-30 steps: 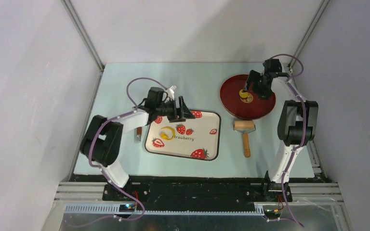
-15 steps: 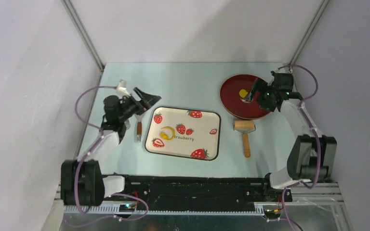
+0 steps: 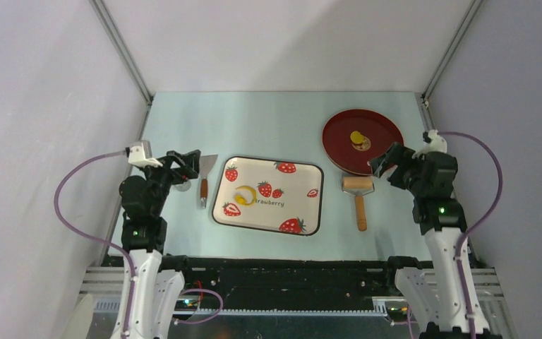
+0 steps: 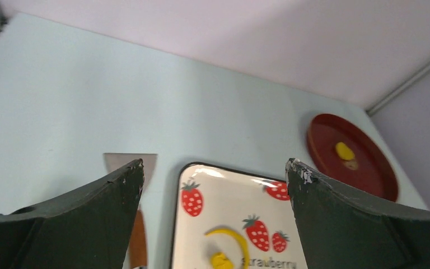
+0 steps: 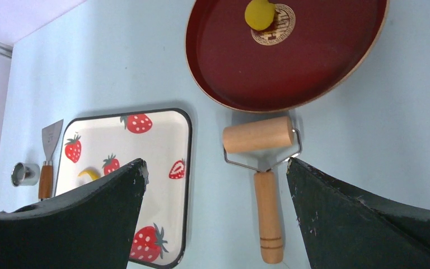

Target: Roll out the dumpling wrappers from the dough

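The yellow dough [image 3: 245, 194] lies as a curved strip with a small lump on the strawberry-print tray [image 3: 298, 192], also seen in the left wrist view [image 4: 221, 260]. One yellow dough lump rests on the red plate [image 3: 387, 134], beside a printed tan emblem. My left gripper [image 3: 183, 168] hovers open left of the tray, above the scraper [image 3: 205, 173]. My right gripper [image 3: 387, 166] hangs open by the plate's near right rim, holding nothing.
A wooden rolling pin [image 3: 358, 194] lies right of the tray, in front of the plate, handle toward me [image 5: 269, 213]. A small metal ring cutter [image 5: 25, 174] stands left of the scraper's handle [image 5: 46, 180]. Grey walls close in both sides and the back.
Both arms have risen, the left moving left and the right back toward the near edge. The left gripper left the tray's far edge, the right gripper left the plate, and both opened wider.
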You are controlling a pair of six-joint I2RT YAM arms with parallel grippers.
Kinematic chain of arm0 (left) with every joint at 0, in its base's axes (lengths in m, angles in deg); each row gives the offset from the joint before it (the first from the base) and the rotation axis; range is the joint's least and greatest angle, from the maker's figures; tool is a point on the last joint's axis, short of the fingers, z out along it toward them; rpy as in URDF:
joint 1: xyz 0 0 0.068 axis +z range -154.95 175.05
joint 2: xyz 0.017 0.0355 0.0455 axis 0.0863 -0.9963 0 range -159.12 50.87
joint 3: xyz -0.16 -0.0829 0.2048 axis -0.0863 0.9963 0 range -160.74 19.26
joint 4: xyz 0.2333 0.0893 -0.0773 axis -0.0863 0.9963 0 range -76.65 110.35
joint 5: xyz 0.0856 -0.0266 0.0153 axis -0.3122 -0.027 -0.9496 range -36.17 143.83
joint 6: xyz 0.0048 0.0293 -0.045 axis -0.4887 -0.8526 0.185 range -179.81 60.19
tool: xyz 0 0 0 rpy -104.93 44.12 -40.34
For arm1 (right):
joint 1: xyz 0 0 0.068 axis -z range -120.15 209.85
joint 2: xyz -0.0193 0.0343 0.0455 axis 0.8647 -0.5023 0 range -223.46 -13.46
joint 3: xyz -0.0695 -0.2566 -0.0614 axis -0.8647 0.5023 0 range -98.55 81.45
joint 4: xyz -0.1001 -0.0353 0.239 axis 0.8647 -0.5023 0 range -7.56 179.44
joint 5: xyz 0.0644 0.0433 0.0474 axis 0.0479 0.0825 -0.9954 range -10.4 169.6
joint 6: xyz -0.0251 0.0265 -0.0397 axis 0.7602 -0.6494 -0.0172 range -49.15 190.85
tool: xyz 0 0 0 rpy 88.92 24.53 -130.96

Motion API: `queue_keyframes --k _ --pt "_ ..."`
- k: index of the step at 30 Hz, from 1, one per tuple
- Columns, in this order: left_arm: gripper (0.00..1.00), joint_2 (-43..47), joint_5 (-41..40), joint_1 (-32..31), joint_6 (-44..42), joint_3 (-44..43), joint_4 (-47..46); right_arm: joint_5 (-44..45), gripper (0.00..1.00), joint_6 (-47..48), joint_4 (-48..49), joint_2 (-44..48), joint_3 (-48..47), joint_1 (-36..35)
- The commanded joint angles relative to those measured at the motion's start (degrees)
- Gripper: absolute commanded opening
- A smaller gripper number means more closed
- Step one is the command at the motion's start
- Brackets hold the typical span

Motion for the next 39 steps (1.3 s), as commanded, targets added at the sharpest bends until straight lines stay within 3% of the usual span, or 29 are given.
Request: queue_keyframes --k 1,10,15,20,24,29,34,39 --pt "1.0 3.2 -6.9 0.1 -8.2 2.0 6.0 3.4 0.99 0.5 -1.2 6.2 5.6 0.0" --pt "1.0 3.3 -11.5 0.1 -10.9 8.5 -3.4 6.0 1.0 3.4 8.3 11.0 14.3 0.0" --pt "1.0 -0.4 -14.0 -0.1 -17.7 12.1 -7.8 8.6 0.99 7.6 23.0 11.1 22.7 0.1" --pt "1.0 -4.6 -21.0 -0.2 -15.9 16.3 -14.9 8.3 0.99 11.4 45.2 7.8 35.4 0.1" --pt "1.0 -9.2 -27.9 -1.4 -16.8 19.2 -25.4 9.8 0.99 11.6 63.3 1.4 43.5 0.2" --pt "1.0 -21.4 -32.3 -2.3 -16.4 23.5 -43.6 10.3 0.98 12.5 74.9 -9.7 42.1 0.2" --pt "1.0 -30.3 -34.1 -4.2 -23.1 19.6 -50.3 10.5 0.98 14.9 80.6 -20.5 38.6 0.9" --pt "1.0 -38.6 -32.8 -4.2 -23.6 22.1 -61.1 10.6 0.99 14.3 92.2 -30.9 38.6 1.7"
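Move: The metal ring stands about 4 cm ahead of the left hand, 8 cm to its left and 25 cm below; the spatula lies some 5 cm straight ahead of that hand, and the tray's middle 21 cm to its right, level with it. From the right hand, the roller's head is 4 cm ahead, 1 cm left and 20 cm below; the dough piece on the red plate is 20 cm ahead, 2 cm left. Both open hands sink some 15 cm, the left swinging leftward above the metal ring, the right finishing forward. ##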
